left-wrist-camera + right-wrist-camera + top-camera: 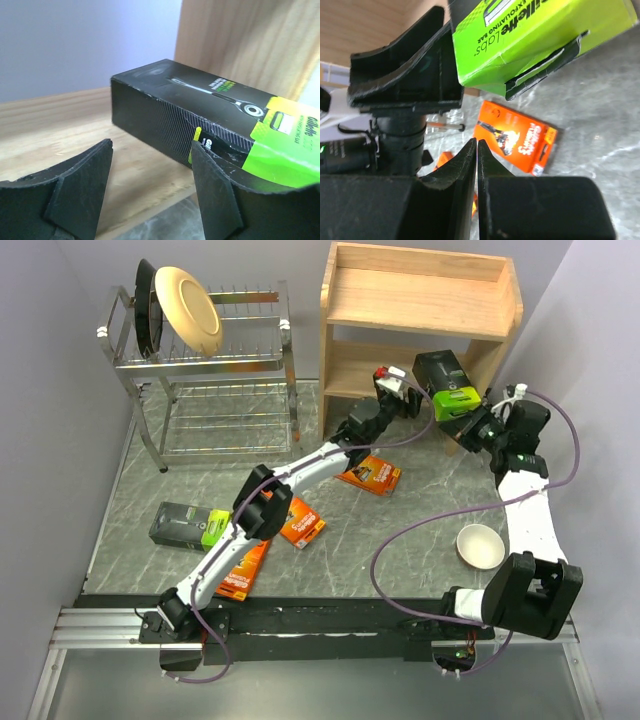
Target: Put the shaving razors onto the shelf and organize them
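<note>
One black razor pack with a lime-green end [445, 385] [200, 112] lies on the lower board of the wooden shelf [420, 300], its green end [540, 35] jutting past the front edge. My left gripper [408, 392] [151, 145] is open just in front of the pack, nothing between its fingers; the right finger [215, 190] overlaps the pack's near corner. My right gripper [472, 423] [477, 142] is shut and empty, just below the green end. On the table lie three orange packs [370, 475] [303, 523] [240, 570] and another black pack [190, 527].
A chrome dish rack [205, 370] holding plates [185, 305] stands at the back left. A white bowl [481, 545] sits on the table beside my right arm. The shelf's top tier [420, 315] shows only bare wood.
</note>
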Motion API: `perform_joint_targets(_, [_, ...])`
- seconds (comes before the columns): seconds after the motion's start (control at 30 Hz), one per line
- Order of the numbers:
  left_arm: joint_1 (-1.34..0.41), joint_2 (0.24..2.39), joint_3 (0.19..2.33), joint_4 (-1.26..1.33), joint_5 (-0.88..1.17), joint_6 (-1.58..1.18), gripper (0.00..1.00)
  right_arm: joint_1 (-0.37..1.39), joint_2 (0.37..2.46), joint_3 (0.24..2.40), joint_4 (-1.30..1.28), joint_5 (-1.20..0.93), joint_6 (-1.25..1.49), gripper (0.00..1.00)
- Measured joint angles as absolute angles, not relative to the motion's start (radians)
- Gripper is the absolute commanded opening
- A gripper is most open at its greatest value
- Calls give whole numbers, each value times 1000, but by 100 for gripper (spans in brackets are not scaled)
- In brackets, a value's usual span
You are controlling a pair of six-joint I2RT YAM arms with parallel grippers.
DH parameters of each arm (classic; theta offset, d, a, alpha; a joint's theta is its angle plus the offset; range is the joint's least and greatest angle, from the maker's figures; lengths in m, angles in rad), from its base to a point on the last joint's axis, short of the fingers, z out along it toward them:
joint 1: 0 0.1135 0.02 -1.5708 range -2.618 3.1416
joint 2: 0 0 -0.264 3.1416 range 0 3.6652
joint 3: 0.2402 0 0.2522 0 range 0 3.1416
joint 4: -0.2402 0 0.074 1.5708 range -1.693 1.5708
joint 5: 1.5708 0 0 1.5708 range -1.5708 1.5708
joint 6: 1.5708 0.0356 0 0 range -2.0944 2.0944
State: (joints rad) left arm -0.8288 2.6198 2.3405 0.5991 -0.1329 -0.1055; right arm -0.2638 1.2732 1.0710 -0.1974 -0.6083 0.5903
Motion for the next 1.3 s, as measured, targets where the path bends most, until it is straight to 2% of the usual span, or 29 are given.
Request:
perform_joint_targets(0.37, [-827,2634,2352,629,-214,-78,69,-278,1272,1046,-207,-561,547,7])
perform_joint_targets(0.57, [-798,2679,2414,656,-207,-59,74,-285,1289,1073,-239,-536,517,17])
perform_joint_targets(0.67, [-790,2648,2328,719,-194,-7,77,-312,1317,1146,-309,-535,451,28])
perform_joint_targets(0.7, [-789,2617,2268,744,-191,13,78,-327,1322,1169,-329,-532,430,36])
perform_joint_targets(0.8, [-794,2443,1960,821,-172,73,80,-366,1321,1220,-379,-522,377,44])
perform_joint_targets(0.9, [-802,2249,1671,849,-152,106,82,-387,1321,1245,-411,-515,340,49])
perform_joint_targets(0.97, [-806,2108,1501,857,-135,118,87,-387,1319,1246,-419,-513,319,53])
perform_joint_targets(1.0, [-808,2040,1436,852,-131,119,89,-387,1318,1246,-420,-512,315,59])
perform_joint_targets(1.03, [-810,1985,1391,844,-134,120,96,-387,1316,1246,-418,-508,308,63])
perform_joint_targets(1.07, [-812,1927,1359,833,-143,117,100,-386,1311,1243,-408,-503,303,71])
perform_joint_targets(1.13, [-815,1834,1343,794,-178,112,99,-386,1289,1232,-373,-482,299,78])
perform_joint_targets(1.17, [-816,1795,1343,780,-203,110,99,-386,1277,1225,-352,-477,300,86])
perform_joint_targets(1.3, [-816,1720,1376,750,-318,112,95,-386,1237,1207,-231,-452,303,87])
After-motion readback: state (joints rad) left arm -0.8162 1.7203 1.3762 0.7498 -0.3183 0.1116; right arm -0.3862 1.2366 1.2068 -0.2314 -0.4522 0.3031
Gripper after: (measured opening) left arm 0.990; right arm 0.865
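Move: The black-and-green razor box already sits aslant on the lower shelf: about 9 cm right of the left hand, 1 cm ahead and roughly level, and for the right hand some 8 cm ahead, 5 cm left and 2 cm up. The shelf's right panel is about 10 cm ahead of the right hand, 3 cm to its right and 2 cm up. An orange razor pack lies on the table, some 7 cm back, 9 cm left and 18 cm below the left hand. The left hand, its right finger at the box's left side, first eases about 3 cm forward and left, then backs out of the shelf in a fast sweep some 18 cm left of where it started, 10 cm back and finally 13 cm up, opening from partly open to wide. The right hand, fingers nearly shut beside the box's green end, sinks about 2 cm, then comes free to the right by some 8 cm and rises past its starting height, rolling its left side down about 20 degrees while the fingers spread wide. ##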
